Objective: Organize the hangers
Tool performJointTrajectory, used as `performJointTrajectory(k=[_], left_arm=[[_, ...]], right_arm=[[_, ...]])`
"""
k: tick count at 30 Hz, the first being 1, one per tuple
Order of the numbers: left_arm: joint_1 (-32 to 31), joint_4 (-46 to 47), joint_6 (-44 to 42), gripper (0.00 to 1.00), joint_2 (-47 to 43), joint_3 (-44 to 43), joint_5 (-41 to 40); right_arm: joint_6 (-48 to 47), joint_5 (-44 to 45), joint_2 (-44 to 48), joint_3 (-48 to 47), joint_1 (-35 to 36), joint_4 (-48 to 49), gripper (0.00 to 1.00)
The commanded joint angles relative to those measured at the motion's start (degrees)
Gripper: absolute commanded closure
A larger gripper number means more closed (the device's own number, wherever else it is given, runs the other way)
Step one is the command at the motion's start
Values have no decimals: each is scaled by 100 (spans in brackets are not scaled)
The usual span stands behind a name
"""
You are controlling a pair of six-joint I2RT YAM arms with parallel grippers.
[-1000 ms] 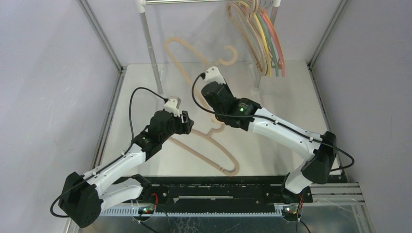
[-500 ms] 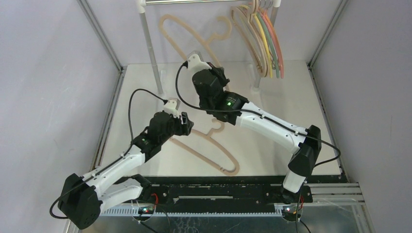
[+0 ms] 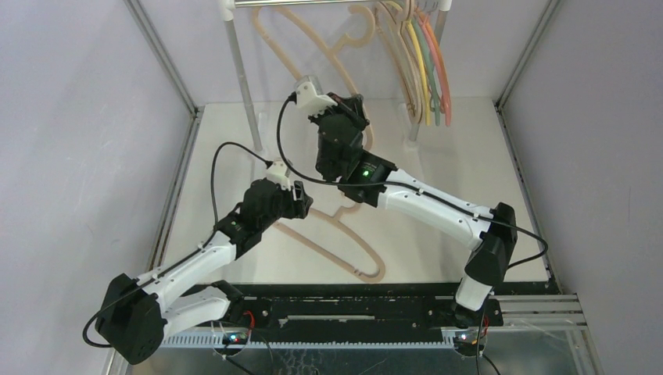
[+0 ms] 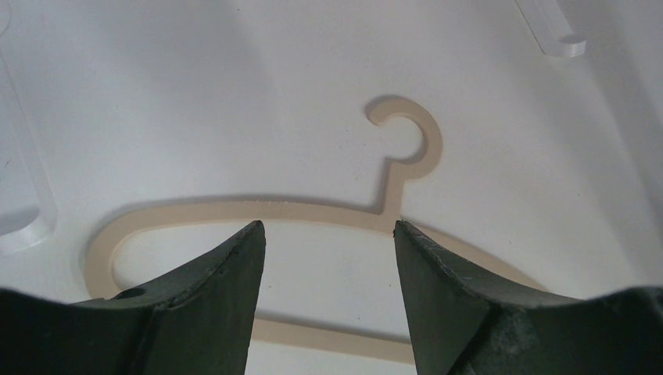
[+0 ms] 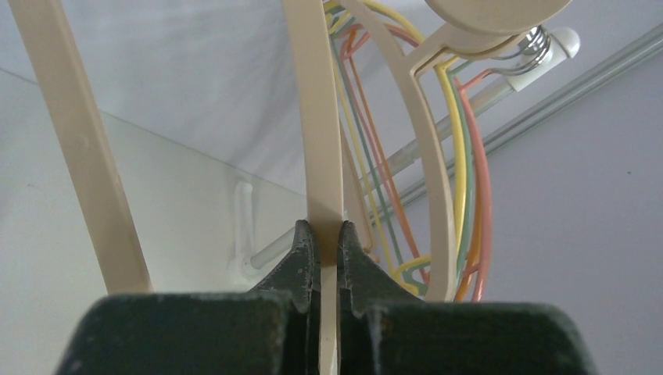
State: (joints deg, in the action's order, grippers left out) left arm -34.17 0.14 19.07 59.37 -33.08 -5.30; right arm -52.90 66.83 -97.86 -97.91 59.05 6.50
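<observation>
A thick beige hanger [image 3: 291, 55] hangs in the air just below the rail, and my right gripper [image 3: 353, 105] is shut on one of its bars [image 5: 317, 117], the jaws [image 5: 322, 226] pinching it from both sides. Its hook [image 3: 363, 33] is close to the rail. Several hangers [image 3: 426, 70] hang at the rail's right end: beige [image 5: 426, 156], yellow [image 5: 460, 156], green and pink [image 5: 485, 195]. Another beige hanger [image 3: 344, 250] lies flat on the table. My left gripper [image 3: 301, 205] hovers open over its neck [image 4: 387, 203], fingers apart [image 4: 327, 228] and empty.
The white-and-metal rail [image 3: 313, 3] crosses the top, with its left post [image 3: 242, 78] standing on the table. A clear foot of the frame [image 4: 563, 43] lies beyond the flat hanger. Grey walls with metal struts [image 3: 168, 62] close both sides.
My right arm has lifted the held beige hanger up and back, from above the table to just under the rail. The left arm has barely moved.
</observation>
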Motion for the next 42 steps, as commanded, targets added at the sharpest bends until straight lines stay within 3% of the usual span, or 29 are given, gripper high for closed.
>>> performJointTrajectory(k=[1, 11, 24, 25, 26, 29, 32, 38, 42], left_arm=[[-37, 236, 44, 34, -42, -59, 76], [-35, 155, 18, 34, -169, -42, 30], [-35, 110, 0, 34, -110, -40, -36], [-35, 109, -7, 34, -84, -47, -30], [-40, 109, -8, 34, -65, -57, -33], [-37, 117, -19, 34, 19, -67, -23], [-40, 141, -32, 34, 86, -67, -18], [-36, 135, -68, 34, 215, -106, -91], [-37, 122, -86, 33, 318, -120, -165]], right_arm=[[-324, -179, 11, -630, -328, 457, 100], [177, -674, -598, -1538, -1155, -408, 100], [577, -1066, -1042, -1690, -1573, -847, 100], [575, -1016, -1064, -1665, -1560, -831, 98], [553, -900, -1074, -1609, -1543, -759, 88], [9, -622, -889, -910, -1448, 302, 40], [-602, -564, -507, -50, -1277, 1734, 14], [585, -389, 234, 416, -998, 555, 6], [1084, -285, 915, 1151, -526, 272, 4]])
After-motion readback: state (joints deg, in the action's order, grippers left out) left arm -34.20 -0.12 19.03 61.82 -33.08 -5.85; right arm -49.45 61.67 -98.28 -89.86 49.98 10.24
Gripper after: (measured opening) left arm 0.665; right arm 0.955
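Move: The right hand grips the shoulder bar of a beige hanger. The free stretch of rod where its hook goes lies about 24 cm ahead, 6 cm right and 10 cm up. The row of hung hangers stands about 22 cm ahead and 14 cm right, about level with the hand. The rack's right post is some 24 cm ahead and 20 cm right, its middle 15 cm lower. From the left hand, the rod spot is roughly 32 cm ahead, 20 cm right and 38 cm up. Forward and to the right, in a low arc up and then down, the right hand carries the beige hanger about 12 cm to the rod, beside the row of hung hangers, turning slightly clockwise. There the fingers open wide and let go of the bar, and the hand draws back about 5 cm while sinking some 4 cm. ##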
